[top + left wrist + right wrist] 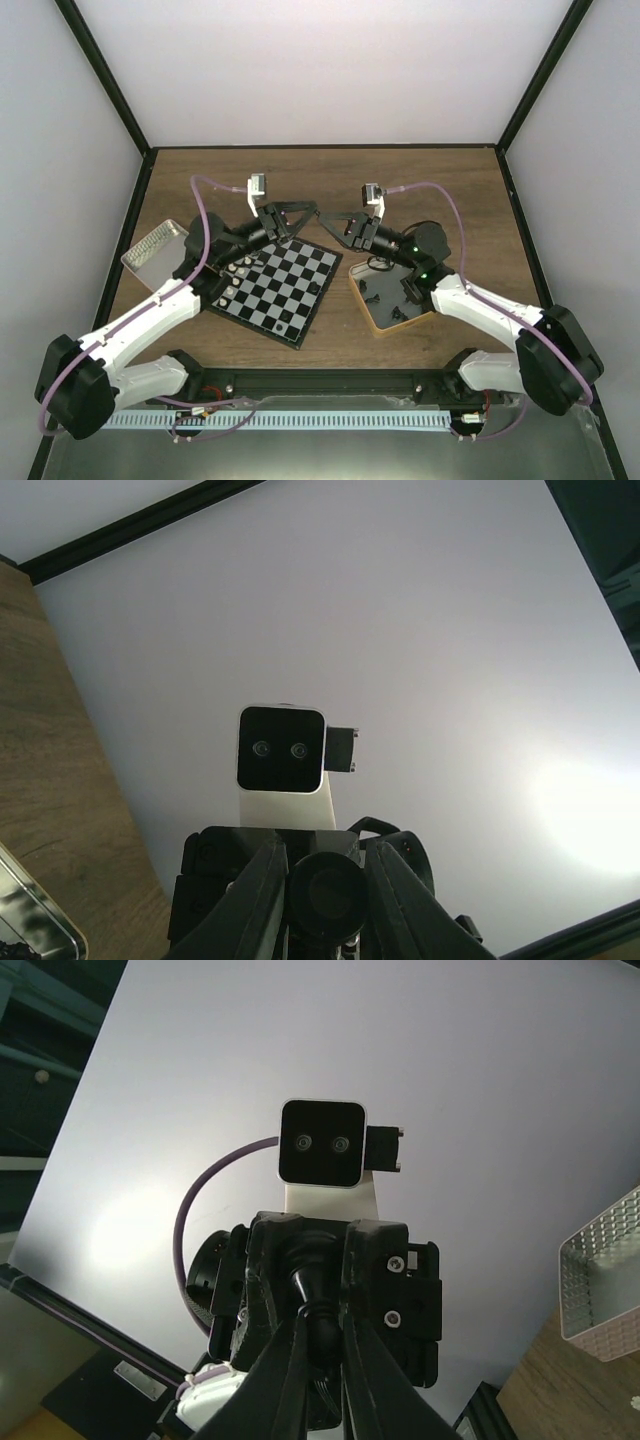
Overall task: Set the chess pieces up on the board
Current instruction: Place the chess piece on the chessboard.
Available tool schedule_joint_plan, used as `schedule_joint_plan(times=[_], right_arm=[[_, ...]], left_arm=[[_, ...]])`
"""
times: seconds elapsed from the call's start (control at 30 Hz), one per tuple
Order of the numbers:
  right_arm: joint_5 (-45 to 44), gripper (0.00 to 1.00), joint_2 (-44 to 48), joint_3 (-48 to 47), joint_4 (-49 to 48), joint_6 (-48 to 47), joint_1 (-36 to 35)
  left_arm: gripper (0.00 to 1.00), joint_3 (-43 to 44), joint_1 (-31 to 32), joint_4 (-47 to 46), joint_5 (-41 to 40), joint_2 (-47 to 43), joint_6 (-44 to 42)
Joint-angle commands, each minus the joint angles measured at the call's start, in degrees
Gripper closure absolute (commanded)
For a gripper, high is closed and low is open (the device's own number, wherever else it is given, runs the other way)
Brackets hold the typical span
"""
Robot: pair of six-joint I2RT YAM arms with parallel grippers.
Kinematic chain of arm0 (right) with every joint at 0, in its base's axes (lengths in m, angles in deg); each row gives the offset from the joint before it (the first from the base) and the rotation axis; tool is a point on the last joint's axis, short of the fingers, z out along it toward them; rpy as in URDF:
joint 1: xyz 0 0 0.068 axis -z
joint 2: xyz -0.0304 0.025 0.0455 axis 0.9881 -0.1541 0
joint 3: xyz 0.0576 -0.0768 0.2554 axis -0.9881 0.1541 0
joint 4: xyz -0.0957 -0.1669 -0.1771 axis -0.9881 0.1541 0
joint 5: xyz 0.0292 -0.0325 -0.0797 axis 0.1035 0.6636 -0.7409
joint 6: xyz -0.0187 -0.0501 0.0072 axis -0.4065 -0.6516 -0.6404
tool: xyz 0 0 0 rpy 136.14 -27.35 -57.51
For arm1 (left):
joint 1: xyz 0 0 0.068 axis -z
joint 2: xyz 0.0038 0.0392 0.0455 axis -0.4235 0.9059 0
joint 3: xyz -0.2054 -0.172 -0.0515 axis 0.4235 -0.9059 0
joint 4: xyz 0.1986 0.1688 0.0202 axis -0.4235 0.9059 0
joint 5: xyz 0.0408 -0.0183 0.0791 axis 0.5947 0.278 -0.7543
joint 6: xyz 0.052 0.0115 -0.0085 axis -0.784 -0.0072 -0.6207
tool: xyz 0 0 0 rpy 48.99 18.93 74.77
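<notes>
The board (275, 285) lies on the table between the arms. Cream-white chess pieces (240, 265) line its left edge, and a few black ones (285, 322) stand near its front. Above its far corner my two grippers meet tip to tip. A black chess piece (320, 1305) bridges them. My left gripper (325, 865) is shut on its round base (325, 895). My right gripper (322, 1310) is shut on its head end. From above, the left gripper (308, 210) and right gripper (328, 216) hide the piece.
A gold-rimmed tin (372, 318) holding black pieces sits right of the board, under the right arm. Left of the board stands a silver tin (155, 250), which also shows in the right wrist view (600, 1295). Black frame posts edge the table.
</notes>
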Motion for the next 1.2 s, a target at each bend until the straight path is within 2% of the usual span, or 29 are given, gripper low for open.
schedule_joint_plan(times=[0.0, 0.1, 0.17, 0.23, 0.47, 0.57, 0.7, 0.83, 1.03, 1.17], right_arm=[[-2.4, 0.95, 1.3, -1.6, -1.4, -0.5, -0.4], [-2.9, 0.97, 2.4, -2.3, 4.0, -3.0, -0.4], [-2.4, 0.99, 3.5, -3.1, 10.7, -5.9, -0.4], [-2.1, 0.99, 4.8, -4.6, 21.2, -10.9, -0.5], [-5.6, 0.99, 5.9, -12.9, 66.8, -32.1, -1.0], [-8.9, 0.99, 6.0, -13.9, 77.3, -36.2, -1.7], [-14.9, 0.99, 5.2, -16.2, 84.7, -39.7, -4.4], [-19.4, 0.99, 0.1, -20.4, 90.9, -41.2, -7.5], [-29.0, 0.99, -13.3, -30.7, 102.8, -42.3, -16.1], [-30.2, 0.99, -21.8, -36.2, 106.7, -43.5, -19.6]], left_arm=[[0.83, -1.4, -0.2, -0.9, -0.4, 0.5, -1.2], [0.71, -1.4, -0.3, 2.7, -1.5, -0.1, -4.0], [0.53, -1.0, -0.3, 7.4, -3.6, -1.2, -7.1], [0.43, -0.1, -0.3, 14.5, -6.6, -2.8, -11.0], [0.3, 7.3, -0.3, 42.9, -19.8, -8.6, -23.9], [0.18, 10.4, -0.3, 52.7, -25.2, -10.1, -28.4], [0.01, 15.0, -0.3, 63.1, -29.6, -10.4, -34.3], [0.0, 17.0, -0.3, 67.6, -33.9, -11.1, -39.4], [0.0, 17.2, -0.3, 62.8, -47.1, -14.1, -49.8], [0.0, 16.9, -0.3, 58.6, -54.8, -15.9, -54.5]])
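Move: Both hands grip the same black chess piece in mid-air. Its likely place, a free square at the chessboard's near right end, is about 5 cm back, 3 cm left and 29 cm below the right hand; from the left hand, 5 cm back and straight below. From the right hand, two black pawns stand 5 cm back, 7 cm left; a lone black piece 3 cm ahead, 1 cm left; the tan box 16 cm right, 1 cm ahead. Right carries the black piece about 22 cm down towards the board, fingers tipping down; left releases it, withdraws leftward. ##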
